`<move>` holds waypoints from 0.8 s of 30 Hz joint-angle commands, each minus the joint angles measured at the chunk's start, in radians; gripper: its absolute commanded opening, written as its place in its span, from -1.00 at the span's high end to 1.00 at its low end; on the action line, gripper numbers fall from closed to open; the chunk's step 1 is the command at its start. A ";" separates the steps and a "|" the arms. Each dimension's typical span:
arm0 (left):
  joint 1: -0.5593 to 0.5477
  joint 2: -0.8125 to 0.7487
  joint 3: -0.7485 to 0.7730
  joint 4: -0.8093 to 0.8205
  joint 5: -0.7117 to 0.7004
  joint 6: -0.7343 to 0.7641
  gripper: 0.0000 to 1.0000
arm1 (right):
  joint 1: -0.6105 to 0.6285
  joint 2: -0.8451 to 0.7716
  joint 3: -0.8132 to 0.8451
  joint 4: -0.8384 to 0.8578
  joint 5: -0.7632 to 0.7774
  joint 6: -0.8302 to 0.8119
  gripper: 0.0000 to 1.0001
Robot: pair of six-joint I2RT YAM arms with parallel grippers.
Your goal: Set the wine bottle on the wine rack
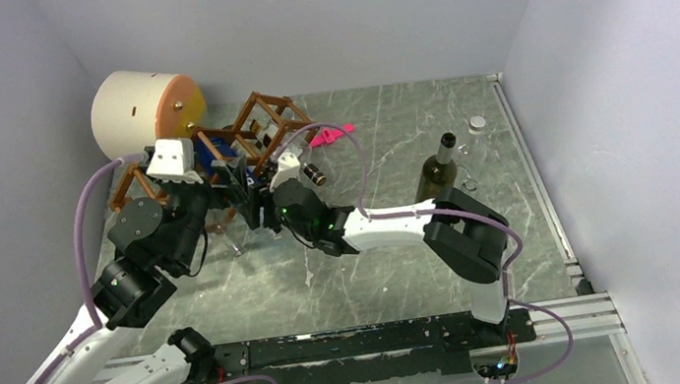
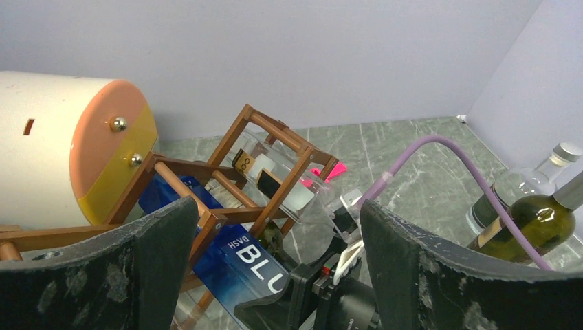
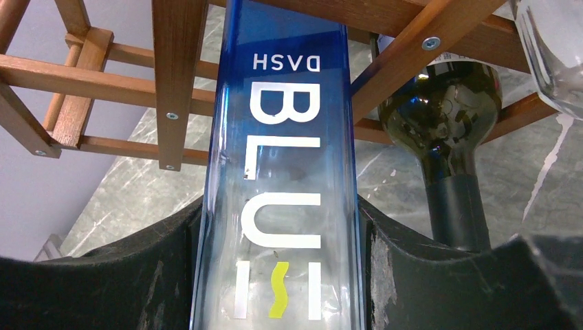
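The reddish-brown wine rack (image 1: 262, 123) stands tilted at the back left. It also shows in the left wrist view (image 2: 275, 148) and the right wrist view (image 3: 179, 82). My right gripper (image 1: 253, 198) (image 3: 282, 275) is shut on a blue glass bottle (image 3: 285, 206) (image 2: 240, 258) marked BLU. The bottle's far end reaches in between the rack's bars. My left gripper (image 1: 220, 178) (image 2: 275, 275) is open and empty, just beside the rack and above the right gripper. A dark green bottle (image 3: 443, 124) and a clear bottle (image 2: 289, 185) lie in the rack.
A cream-and-orange drum (image 1: 142, 109) sits behind the rack at the back left. A dark green wine bottle (image 1: 436, 174) and a clear bottle (image 1: 478, 139) stand upright at the right. A pink object (image 1: 334, 135) lies just to the right of the rack. Walls enclose the table.
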State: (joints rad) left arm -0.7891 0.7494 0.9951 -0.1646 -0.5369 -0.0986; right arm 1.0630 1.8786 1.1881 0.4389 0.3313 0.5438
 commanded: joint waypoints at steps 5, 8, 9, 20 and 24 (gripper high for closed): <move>-0.002 0.075 0.106 -0.106 -0.087 -0.077 -0.86 | -0.013 0.011 0.103 0.157 0.047 -0.017 0.58; 0.003 0.117 0.140 -0.148 -0.098 -0.099 -0.87 | -0.020 0.027 0.125 0.129 0.039 -0.008 0.47; 0.009 0.128 0.149 -0.157 -0.096 -0.107 -0.87 | -0.022 0.032 0.133 0.117 0.037 -0.001 0.43; 0.185 0.221 0.241 -0.236 0.128 -0.204 -0.84 | -0.043 0.087 0.203 0.070 0.015 0.005 0.11; 0.273 0.245 0.249 -0.261 0.212 -0.239 -0.83 | -0.050 0.101 0.223 0.051 0.031 0.010 0.04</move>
State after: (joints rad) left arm -0.5831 0.9791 1.2083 -0.3790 -0.4419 -0.2829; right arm 1.0363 1.9797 1.3354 0.3759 0.2989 0.5476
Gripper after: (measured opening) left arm 0.918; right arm 0.640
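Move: The right hand already holds the blue bottle partly in its rack slot; the slot's mouth lies about 8 cm ahead of this hand and 6 cm to its left, nearly at its height. The green bottle's neck is 5 cm ahead, 3 cm right and 5 cm lower; the clear bottle in the rack sits 10 cm ahead and 9 cm right, about level in height. From the open left hand the mouth is about 12 cm ahead, 4 cm left and 23 cm down. Forward and to the left in equal parts, the right hand slides the blue bottle about 3 cm deeper into its rack slot, keeping its grip and the bottle's slant. The left hand, fingers staying wide open, reaches about 5 cm forward above the rack towards the slot, sinking slightly and tipping its fingers some 10 degrees down. ##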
